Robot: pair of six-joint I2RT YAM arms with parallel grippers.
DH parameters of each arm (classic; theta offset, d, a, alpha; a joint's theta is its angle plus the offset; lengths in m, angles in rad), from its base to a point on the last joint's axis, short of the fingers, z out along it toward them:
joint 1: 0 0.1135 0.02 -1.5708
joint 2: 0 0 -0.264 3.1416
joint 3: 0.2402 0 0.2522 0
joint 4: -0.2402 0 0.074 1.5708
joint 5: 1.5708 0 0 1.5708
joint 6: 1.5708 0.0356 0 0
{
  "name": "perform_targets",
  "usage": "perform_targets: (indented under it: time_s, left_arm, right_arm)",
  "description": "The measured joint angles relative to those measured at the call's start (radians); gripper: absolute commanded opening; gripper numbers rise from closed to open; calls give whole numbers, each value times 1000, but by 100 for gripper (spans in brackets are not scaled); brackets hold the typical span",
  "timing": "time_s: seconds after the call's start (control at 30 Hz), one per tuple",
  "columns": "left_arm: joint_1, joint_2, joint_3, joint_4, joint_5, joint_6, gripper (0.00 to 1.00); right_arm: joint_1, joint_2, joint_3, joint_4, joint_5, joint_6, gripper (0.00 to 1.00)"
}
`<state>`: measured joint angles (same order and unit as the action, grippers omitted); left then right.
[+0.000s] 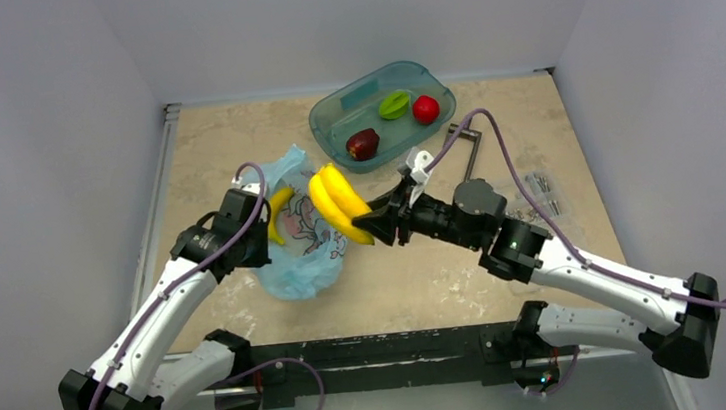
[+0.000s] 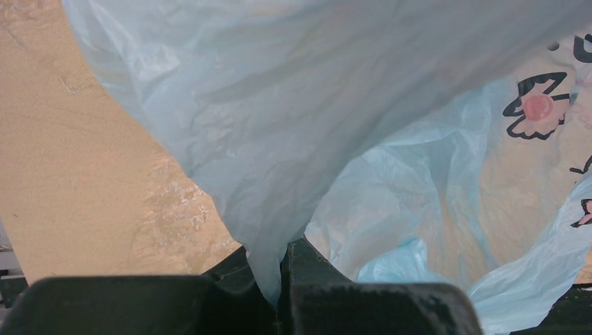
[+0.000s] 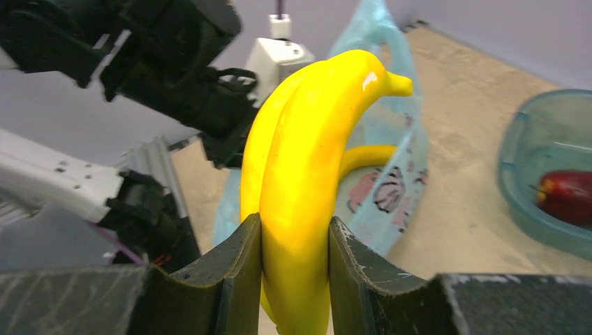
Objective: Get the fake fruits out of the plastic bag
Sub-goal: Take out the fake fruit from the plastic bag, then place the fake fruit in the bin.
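My right gripper (image 1: pixel 371 226) (image 3: pixel 294 237) is shut on a yellow banana bunch (image 1: pixel 337 202) (image 3: pixel 307 160), which it holds up just right of the light-blue plastic bag (image 1: pixel 297 272) (image 3: pixel 391 195). A second yellow banana (image 1: pixel 280 211) (image 3: pixel 368 156) pokes out of the bag's mouth. My left gripper (image 1: pixel 260 243) (image 2: pixel 283 269) is shut on a pinched fold of the bag (image 2: pixel 279 112) at its left edge. A dark maroon fruit (image 1: pixel 363 145) (image 3: pixel 567 195) lies in the teal tub (image 1: pixel 324 128) (image 3: pixel 513 150).
The tub at the back also holds a green ridged fruit (image 1: pixel 394 105) and a bright red round fruit (image 1: pixel 425 110). A clear packet of metal parts (image 1: pixel 542 191) lies at the right, and a black metal bracket (image 1: pixel 470 146) beside the tub. The left arm (image 3: pixel 174 63) is to the left of the banana.
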<state>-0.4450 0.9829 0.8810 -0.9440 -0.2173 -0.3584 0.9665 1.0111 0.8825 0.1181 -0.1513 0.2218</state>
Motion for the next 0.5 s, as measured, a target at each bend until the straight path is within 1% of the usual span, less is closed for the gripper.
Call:
perform_targets:
  time_s: [0.13,0.27,0.37,0.5]
  left_arm:
    - [0,-1,0,0,1,0,0]
    - [0,-1,0,0,4,1,0]
    - [0,-1,0,0,7,1,0]
    - [1,-1,0,0,13,1,0]
  right_arm:
    - [-16,-71,-81,-6,134,-23,0]
    - [-56,-38,-111,-2,303,-7,0]
    - [-114,78,-67,-8,413,44,0]
    - [-169,321,130,-61,512,101,0]
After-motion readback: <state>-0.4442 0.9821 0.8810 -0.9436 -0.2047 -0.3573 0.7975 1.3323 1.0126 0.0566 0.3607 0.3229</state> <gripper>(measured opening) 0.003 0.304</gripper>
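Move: The teal bin that the right hand's bananas are going to has its middle about 31 cm ahead of that hand, 7 cm to its right and 28 cm below. In the bin, the dark red fruit lies some 27 cm ahead and 2 cm right of the hand, the green fruit 34 cm ahead and 10 cm right. The plastic bag is about 7 cm ahead and 13 cm left. From the left hand, the bin is roughly 30 cm ahead, 28 cm right and 9 cm below. Forward towards the teal bin, about 15 cm and gathering speed, the right hand carries the bananas away from the plastic bag, drifting right at first and sinking some 7 cm on the way. Its wrist swings clockwise about 40 degrees and tips slightly down, the fingers keeping their grip. The left hand stays put, still pinching the bag's edge. ##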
